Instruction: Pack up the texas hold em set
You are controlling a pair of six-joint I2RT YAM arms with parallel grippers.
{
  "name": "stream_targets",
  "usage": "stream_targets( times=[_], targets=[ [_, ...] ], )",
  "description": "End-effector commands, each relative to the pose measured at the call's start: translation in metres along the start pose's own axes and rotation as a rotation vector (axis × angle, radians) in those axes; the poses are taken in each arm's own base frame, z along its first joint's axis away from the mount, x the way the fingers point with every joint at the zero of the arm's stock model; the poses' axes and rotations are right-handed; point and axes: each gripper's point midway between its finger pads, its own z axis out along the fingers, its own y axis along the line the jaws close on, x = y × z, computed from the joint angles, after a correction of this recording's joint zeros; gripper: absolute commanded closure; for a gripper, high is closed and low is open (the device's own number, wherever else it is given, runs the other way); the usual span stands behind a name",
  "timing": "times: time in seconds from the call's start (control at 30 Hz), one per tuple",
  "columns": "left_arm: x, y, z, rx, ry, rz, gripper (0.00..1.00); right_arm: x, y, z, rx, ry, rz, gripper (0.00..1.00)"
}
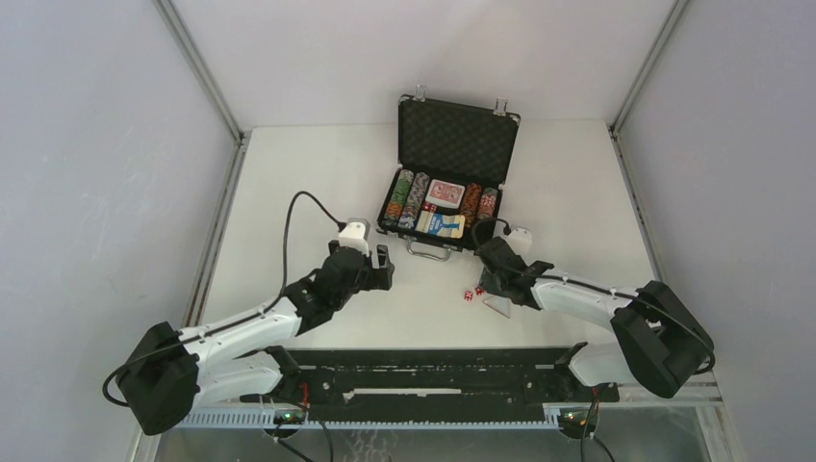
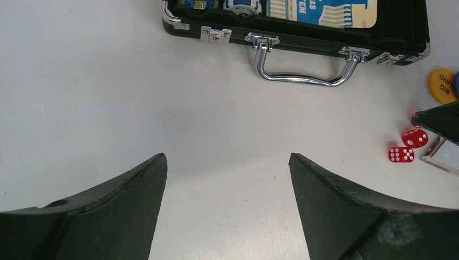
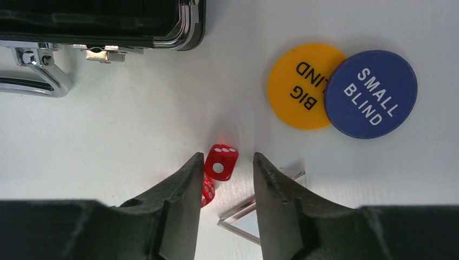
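Observation:
The black briefcase (image 1: pixel 457 140) lies open at the table's back, holding chips (image 1: pixel 409 197), red-backed cards (image 1: pixel 445 192) and a blue card box (image 1: pixel 441 224). In front of its right corner lie three red dice (image 3: pixel 221 161) (image 3: pixel 208 190), a clear triangle piece (image 3: pixel 241 219), and a yellow BIG BLIND button (image 3: pixel 300 86) overlapped by a blue SMALL BLIND button (image 3: pixel 371 95). My right gripper (image 3: pixel 227 155) is low over the table, its fingers partly open on either side of the farthest die, with a gap on the right. My left gripper (image 2: pixel 227 160) is wide open and holds nothing, left of the silver handle (image 2: pixel 303 76).
The case's front wall with its latches (image 2: pixel 216 35) faces the arms. The second die rests against the right gripper's left finger (image 3: pixel 184 195). The triangle piece lies partly under its right finger. White walls enclose the table on three sides.

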Motion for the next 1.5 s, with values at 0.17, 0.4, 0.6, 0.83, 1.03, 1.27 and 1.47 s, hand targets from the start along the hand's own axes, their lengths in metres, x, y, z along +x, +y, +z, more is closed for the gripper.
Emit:
stream_targets(
  times=[0.17, 0.4, 0.6, 0.83, 1.03, 1.27, 1.47],
  targets=[
    [-0.020, -0.013, 0.002, 0.029, -0.040, -0.015, 0.13, -0.012, 0.005, 0.001, 0.013, -0.038, -0.002, 0.68],
    [-0.020, -0.011, 0.002, 0.020, -0.042, -0.012, 0.13, -0.026, 0.014, -0.010, -0.011, -0.071, -0.002, 0.82],
    [-0.021, -0.008, 0.002, 0.005, -0.048, -0.010, 0.13, -0.058, 0.035, -0.039, -0.088, -0.145, -0.020, 0.87],
    [-0.020, -0.012, 0.004, 0.019, -0.037, -0.018, 0.13, -0.103, 0.065, -0.042, -0.154, -0.187, -0.051, 0.89],
    [-0.020, -0.008, 0.004, 0.000, -0.045, -0.012, 0.14, -0.157, 0.112, -0.022, -0.211, -0.206, -0.073, 0.90],
    [-0.022, -0.001, 0.001, -0.028, -0.059, -0.003, 0.14, -0.183, 0.153, 0.033, -0.203, -0.149, -0.119, 0.92],
    [-0.024, 0.001, 0.000, -0.038, -0.069, 0.001, 0.14, -0.186, 0.166, 0.062, -0.192, -0.111, -0.130, 0.93]
  ],
)
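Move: The farthest of three loose red dice lies practically between the right fingertips, at their height; the middle die is about 2 cm left and 1 cm back, the triangular marker 3 cm right and 5 cm back, the big blind button 5 cm right and 3 cm ahead. The case's dice lie some 20 cm ahead and 12 cm left. For the left hand, the farthest die is about 22 cm right, 4 cm back, 8 cm below. Right fingers pinch the farthest die, lift it and carry it about 20 cm forward, 10 left, over the case. ##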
